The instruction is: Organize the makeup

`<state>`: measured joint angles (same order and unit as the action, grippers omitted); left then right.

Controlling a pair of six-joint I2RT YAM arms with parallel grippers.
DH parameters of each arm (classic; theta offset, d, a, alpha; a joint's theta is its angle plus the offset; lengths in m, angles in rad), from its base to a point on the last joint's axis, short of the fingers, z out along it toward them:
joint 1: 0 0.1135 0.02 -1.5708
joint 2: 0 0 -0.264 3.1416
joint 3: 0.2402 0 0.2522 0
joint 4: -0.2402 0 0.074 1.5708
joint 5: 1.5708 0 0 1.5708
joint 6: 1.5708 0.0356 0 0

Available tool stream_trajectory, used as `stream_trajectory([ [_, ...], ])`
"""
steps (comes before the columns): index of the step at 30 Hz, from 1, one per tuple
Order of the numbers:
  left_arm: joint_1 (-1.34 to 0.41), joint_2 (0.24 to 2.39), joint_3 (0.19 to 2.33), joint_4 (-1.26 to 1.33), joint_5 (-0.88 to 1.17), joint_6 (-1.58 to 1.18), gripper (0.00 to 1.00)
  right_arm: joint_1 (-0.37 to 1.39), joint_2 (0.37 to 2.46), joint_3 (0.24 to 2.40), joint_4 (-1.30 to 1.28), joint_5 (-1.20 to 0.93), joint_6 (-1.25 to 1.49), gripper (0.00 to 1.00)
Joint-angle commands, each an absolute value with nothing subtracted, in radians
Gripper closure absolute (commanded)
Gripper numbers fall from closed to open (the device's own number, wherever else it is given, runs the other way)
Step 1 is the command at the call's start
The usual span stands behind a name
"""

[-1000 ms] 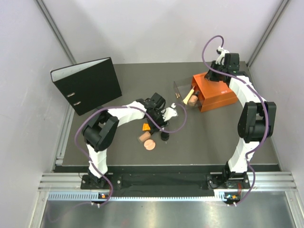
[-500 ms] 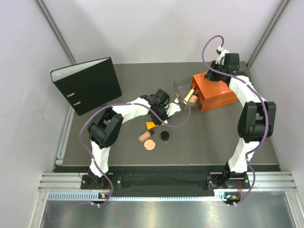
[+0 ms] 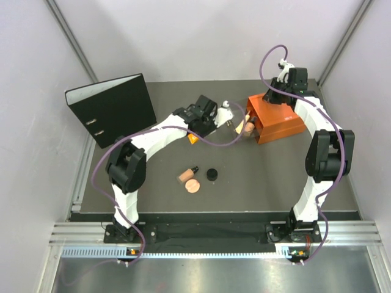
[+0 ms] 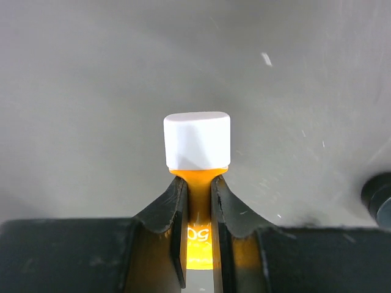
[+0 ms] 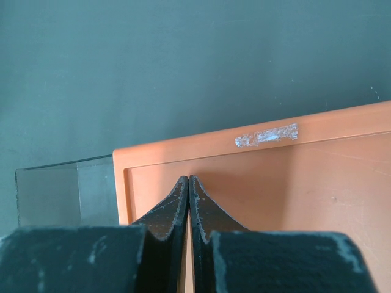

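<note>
My left gripper [image 3: 197,135] [image 4: 198,183] is shut on an orange-yellow tube [image 3: 192,139] [image 4: 199,235]. Its white cap [image 4: 197,140] sticks out past the fingertips, above the dark mat. On the mat nearer the front lie a small brown bottle [image 3: 187,174], a round pink-tan compact [image 3: 193,186] and a small black jar [image 3: 211,174]. My right gripper [image 3: 278,94] [image 5: 189,180] rests shut on top of the orange box [image 3: 278,119] [image 5: 275,183], holding nothing. A tan piece of makeup [image 3: 247,127] lies at the box's open front.
A black ring binder [image 3: 110,110] stands at the back left. A clear panel [image 3: 227,116] [image 5: 61,189] sticks out at the left of the orange box. A dark round thing [image 4: 380,195] shows at the right edge of the left wrist view.
My left gripper closed on the orange-yellow tube and carried it away from the front items, up and back toward the orange box. The right arm has not moved.
</note>
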<state>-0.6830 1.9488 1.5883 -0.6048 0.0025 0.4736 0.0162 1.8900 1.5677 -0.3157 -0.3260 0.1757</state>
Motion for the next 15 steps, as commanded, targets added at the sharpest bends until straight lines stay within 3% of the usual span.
stream_trajectory([
  [1, -0.684, 1.850, 1.692, -0.545, -0.011, 0.446, 1.00, 0.008, 1.986, 1.516, -0.528, -0.284, 0.146, 1.00],
  [15, -0.747, 1.873, 1.738, -0.267, 0.040, 0.643, 1.00, 0.008, 1.993, 1.516, -0.523, -0.293, 0.149, 1.00],
])
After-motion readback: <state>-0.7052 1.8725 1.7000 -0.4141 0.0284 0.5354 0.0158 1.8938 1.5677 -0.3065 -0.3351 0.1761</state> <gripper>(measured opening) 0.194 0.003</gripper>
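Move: The left hand already holds the yellow tube clear of the table. The open clear drawer lies about 16 cm to its right, 6 cm ahead and 5 cm lower. In the drawer, the cream tube is about 17 cm right and 5 cm ahead of the hand, the tan bottle 18 cm right and 4 cm ahead; the orange box's middle is some 29 cm right and 7 cm ahead. From the right hand, the drawer is about 9 cm left, 8 cm back and 11 cm below. Mostly upward, fast at first and then slowing, the left hand lifts the yellow tube about 11 cm while easing some 5 cm to the right and a little forward, closing the sideways gap to the open drawer. The wrist tips the fingers outward, forward and to the right, by roughly 20 degrees; they stay pinched around the tube. ##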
